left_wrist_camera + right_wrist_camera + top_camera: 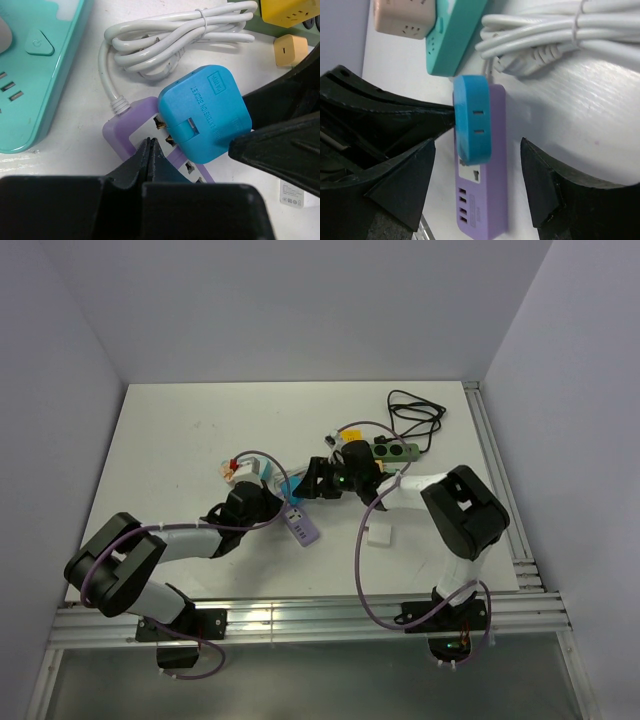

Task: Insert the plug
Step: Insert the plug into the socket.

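The blue plug (205, 115) sits tilted on the top socket of the purple power strip (117, 130), with brass prongs still showing between the two. In the right wrist view the plug (472, 120) lies against the strip's face (487, 200). My left gripper (150, 142) is shut, empty, its tips resting on the strip just beside the plug. My right gripper (480, 180) is open, its fingers (545, 185) standing on either side of plug and strip with a gap to both. From above, plug (291, 486) and strip (303, 528) lie mid-table between both grippers.
A teal power strip (30, 75) lies left of the purple one, its coiled white cable (175, 40) behind. A yellow adapter (290, 12) and a peach cube (290, 50) are just right of the middle. A green strip (395, 452), black cable (415, 410) and white block (379, 537) lie to the right.
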Motion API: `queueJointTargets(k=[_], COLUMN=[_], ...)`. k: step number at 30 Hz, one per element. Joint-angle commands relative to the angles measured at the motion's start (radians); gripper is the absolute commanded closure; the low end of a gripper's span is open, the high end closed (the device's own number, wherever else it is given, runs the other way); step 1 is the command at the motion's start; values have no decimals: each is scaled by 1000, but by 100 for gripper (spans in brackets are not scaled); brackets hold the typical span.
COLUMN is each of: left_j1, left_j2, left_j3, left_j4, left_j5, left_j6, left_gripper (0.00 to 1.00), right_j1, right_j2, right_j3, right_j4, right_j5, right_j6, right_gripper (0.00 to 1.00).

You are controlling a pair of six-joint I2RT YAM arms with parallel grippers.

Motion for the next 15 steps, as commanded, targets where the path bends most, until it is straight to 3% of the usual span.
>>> queueJointTargets(k=[1,4,8,11,13,15], left_j1=[-11,-14,-17,-17,-17,-17], left_j2=[-18,-17,-14,-9,-7,-6], left_j3=[-12,-9,-2,4,7,13], left_j4=[-28,-29,-34,-38,-41,-47], left_j5=[12,7,3,1,1,-3], left_j6=[23,23,26,26,26,27], left_gripper=[100,100,100,100,100,100], right_j1=[-6,-4,-4,-6,-6,-6], right_j2=[26,49,75,84,84,79], right_j3=[60,89,118,120,117,123], right_j4=[19,23,14,17,16,7], right_j5=[-40,-59,-77,-94,-97,-96], right_j6=[9,18,26,28,25,18], right_gripper=[25,31,48,53,64,81])
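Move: The blue plug block, set over the purple strip, is about 4 cm to the right hand's left, nearly level. The strip's middle is roughly 7 cm back, 2 cm left and 4 cm below; the white cable bundle is some 5 cm ahead, 3 cm left, 6 cm down, and the teal strip 4 cm ahead, 12 cm left. From the shut left hand the plug is about 3 cm ahead and 3 cm right. The right hand slides about 2 cm left onto the blue plug, closing its fingers to pinch both faces. ##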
